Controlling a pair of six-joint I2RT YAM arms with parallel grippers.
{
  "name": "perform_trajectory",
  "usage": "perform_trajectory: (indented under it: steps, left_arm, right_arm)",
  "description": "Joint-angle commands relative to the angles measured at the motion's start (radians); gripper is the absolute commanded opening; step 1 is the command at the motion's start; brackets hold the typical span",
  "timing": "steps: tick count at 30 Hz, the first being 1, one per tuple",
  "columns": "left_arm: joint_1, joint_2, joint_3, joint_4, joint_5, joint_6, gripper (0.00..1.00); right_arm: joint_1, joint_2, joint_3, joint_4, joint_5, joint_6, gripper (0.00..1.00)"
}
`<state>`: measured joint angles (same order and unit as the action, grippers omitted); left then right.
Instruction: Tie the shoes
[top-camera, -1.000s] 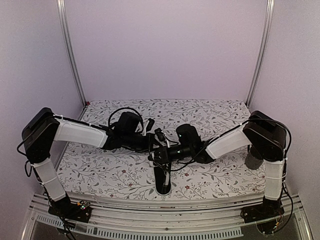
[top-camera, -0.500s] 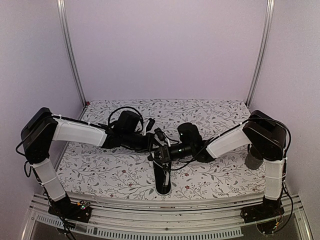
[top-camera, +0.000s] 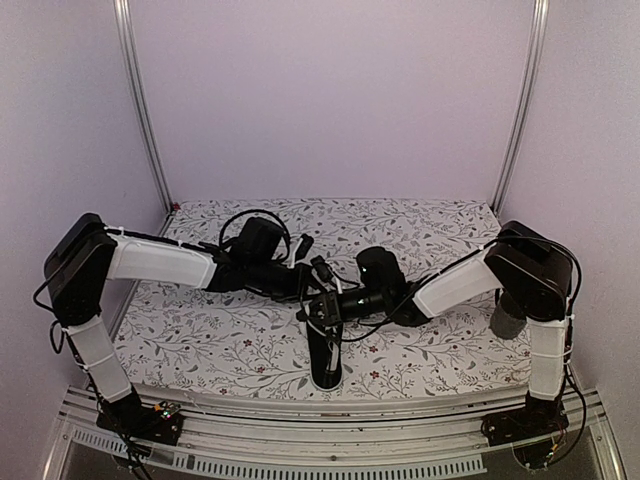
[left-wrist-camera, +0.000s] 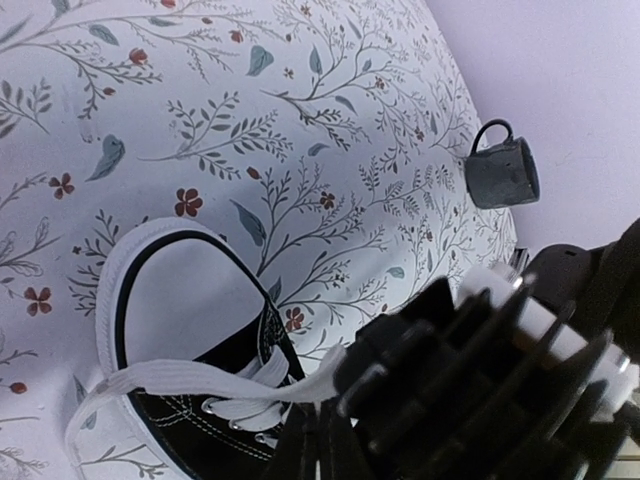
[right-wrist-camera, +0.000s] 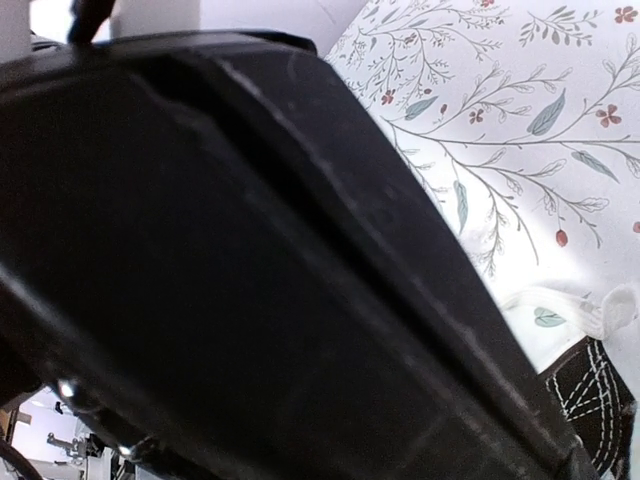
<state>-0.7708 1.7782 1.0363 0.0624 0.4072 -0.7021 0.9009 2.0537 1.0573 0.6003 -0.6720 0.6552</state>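
Note:
The black shoe (top-camera: 324, 362) with a white toe cap (left-wrist-camera: 170, 290) lies near the table's front edge, toe away from the arms' bases. My two grippers meet just above its laced end. The left gripper (left-wrist-camera: 318, 415) is shut. A taut white lace (left-wrist-camera: 200, 385) runs from the shoe to its fingertips, and a white sliver shows between them. The right gripper (top-camera: 318, 310) presses in from the right, its black body (left-wrist-camera: 480, 380) touching the lace's end. Its jaws are hidden and it counts as shut. In the right wrist view a dark body (right-wrist-camera: 250, 250) blocks nearly everything.
A dark grey mug (left-wrist-camera: 500, 172) stands on the floral mat (top-camera: 200, 340) at the right, by the right arm's elbow (top-camera: 530, 270). Purple walls close in the back and both sides. Cables loop over the left wrist (top-camera: 250, 225).
The left wrist has edged slightly upward. The right gripper and the shoe have stayed in place.

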Motion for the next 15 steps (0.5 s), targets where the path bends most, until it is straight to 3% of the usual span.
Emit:
perform_trajectory:
  steps: [1, 4, 9, 15]
  left_arm:
    - [-0.005, 0.045, 0.057, -0.001, 0.036, 0.035, 0.02]
    - [-0.005, 0.041, 0.064, -0.026, 0.022, 0.06, 0.15]
    - [-0.003, -0.049, 0.014, -0.069, -0.077, 0.119, 0.58]
    - [-0.001, -0.216, -0.124, -0.062, -0.146, 0.18, 0.84]
  right_arm:
    - [0.017, 0.005, -0.016, 0.034, 0.029, -0.028, 0.02]
    - [0.017, 0.006, -0.03, 0.036, 0.041, -0.026, 0.02]
    - [0.017, 0.005, -0.034, 0.035, 0.055, -0.025, 0.02]
    - [0.014, 0.001, -0.035, 0.031, 0.059, -0.026, 0.02]
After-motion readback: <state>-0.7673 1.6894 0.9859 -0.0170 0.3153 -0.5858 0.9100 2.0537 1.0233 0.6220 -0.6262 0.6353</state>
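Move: The shoe's lacing lies just under both grippers: from the left hand about 1 cm back, 3 cm right and 4 cm down; from the right hand about 2 cm ahead, 1 cm left and 3 cm down. The shoe's toe cap points away from the bases, some 5 cm ahead of the left hand, 3 cm to its right and 6 cm lower. The right fingertips are about 3 cm back and 4 cm right of the left hand, roughly 1 cm lower. The lace in the left fingers is let go: the shut fingers open wide as that hand dips about 1.5 cm towards the shoe, then it rises back and draws away to the left, ending some 2.5 cm left of its start with a slight wrist tilt of under 10 degrees. The right fingers stay shut on their lace beside the lacing and sink about 1 cm. ##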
